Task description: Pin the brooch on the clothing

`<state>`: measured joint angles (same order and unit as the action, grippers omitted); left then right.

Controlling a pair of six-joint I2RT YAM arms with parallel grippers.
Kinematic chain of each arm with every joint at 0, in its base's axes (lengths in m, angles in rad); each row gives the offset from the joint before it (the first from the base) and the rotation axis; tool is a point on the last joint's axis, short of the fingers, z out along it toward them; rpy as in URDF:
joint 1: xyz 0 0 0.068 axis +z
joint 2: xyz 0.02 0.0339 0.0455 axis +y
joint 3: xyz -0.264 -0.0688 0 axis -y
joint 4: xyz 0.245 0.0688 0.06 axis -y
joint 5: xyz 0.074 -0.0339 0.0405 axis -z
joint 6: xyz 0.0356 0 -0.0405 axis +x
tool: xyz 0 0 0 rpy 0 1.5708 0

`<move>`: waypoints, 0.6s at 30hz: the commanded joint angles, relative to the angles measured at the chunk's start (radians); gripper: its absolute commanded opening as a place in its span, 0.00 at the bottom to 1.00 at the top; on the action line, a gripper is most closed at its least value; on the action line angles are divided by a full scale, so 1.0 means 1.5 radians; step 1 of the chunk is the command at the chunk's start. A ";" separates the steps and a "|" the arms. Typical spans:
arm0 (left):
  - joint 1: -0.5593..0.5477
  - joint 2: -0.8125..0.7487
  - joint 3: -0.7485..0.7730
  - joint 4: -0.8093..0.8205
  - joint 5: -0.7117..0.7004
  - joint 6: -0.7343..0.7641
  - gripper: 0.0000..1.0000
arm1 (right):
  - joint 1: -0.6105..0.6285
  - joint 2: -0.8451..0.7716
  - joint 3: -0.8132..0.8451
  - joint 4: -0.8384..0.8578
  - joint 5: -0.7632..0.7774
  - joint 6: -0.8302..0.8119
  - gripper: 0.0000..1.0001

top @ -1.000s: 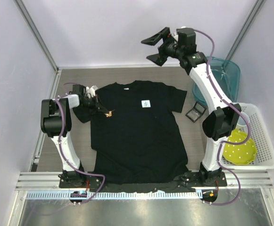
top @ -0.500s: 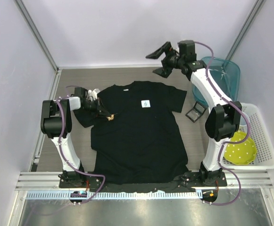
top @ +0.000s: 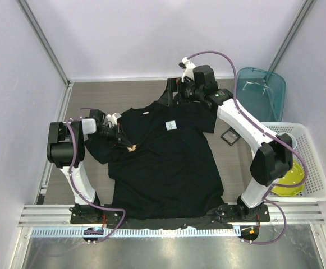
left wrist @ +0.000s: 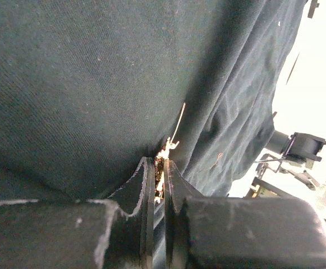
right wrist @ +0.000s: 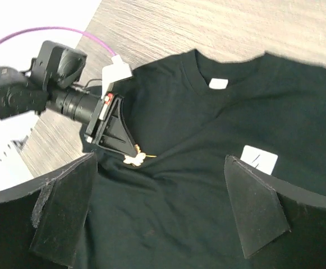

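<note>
The clothing (top: 163, 168), a black T-shirt, lies flat on the table with a small white label (top: 173, 125) on its chest. My left gripper (top: 125, 144) is low over the shirt's left shoulder area and shut on the brooch (top: 131, 148). The golden-orange brooch (right wrist: 133, 159) pokes out past the left gripper (right wrist: 130, 150), touching the fabric (right wrist: 207, 123). Up close, the brooch (left wrist: 163, 162) sits between the shut left gripper (left wrist: 157, 163), its thin pin lying against the cloth (left wrist: 95, 84). My right gripper (top: 173, 93) hovers open over the collar, and nothing sits inside this right gripper (right wrist: 160, 210).
A small black box (top: 230, 136) lies right of the shirt's sleeve. At the back right stands a teal bin (top: 261, 89). Against the right edge, a white basket (top: 314, 168) holds a yellow-green plate (top: 290, 184). The white chest label (right wrist: 260, 159) shows beside the right finger.
The right arm swung down from high at the back to over the shirt collar. The left gripper carried the brooch slightly nearer, and the shirt's left side bunched a little.
</note>
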<state>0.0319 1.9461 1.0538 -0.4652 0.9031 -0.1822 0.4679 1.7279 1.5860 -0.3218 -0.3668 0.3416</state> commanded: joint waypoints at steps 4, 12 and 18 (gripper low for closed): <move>0.003 -0.098 0.037 -0.018 -0.020 0.045 0.00 | 0.016 0.019 0.035 -0.035 -0.102 -0.263 1.00; 0.020 -0.135 0.018 0.058 -0.018 -0.032 0.00 | 0.096 0.131 0.091 -0.067 0.017 -0.257 0.92; 0.021 -0.103 0.029 0.079 -0.060 -0.051 0.00 | 0.105 0.181 0.085 -0.139 0.035 -0.333 0.68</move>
<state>0.0570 1.7721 1.0794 -0.3847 0.8448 -0.2455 0.6395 1.9999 1.7039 -0.4568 -0.3702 -0.0643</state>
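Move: My left hand still pinches the brooch at its fingertips, about 1 cm to the right of the hand point. The white chest patch lies some 10 cm ahead of this hand and 14 cm to its right. From my right hand, open and empty, the brooch is roughly 14 cm to the left, 9 cm back and 23 cm below; the patch is almost straight below by 24 cm, and the collar label 10 cm left, 6 cm ahead, just as low. I bring my empty right hand down about 11 cm and some 7 cm left, drawing back slightly, over the shirt towards the brooch. Its fingers swing round counter-clockwise, tip steeper and begin to close from wide open. Meanwhile my left hand keeps its pinch and raises the brooch about 6 cm off the shirt, edging forward 4 cm and tilting slightly. ##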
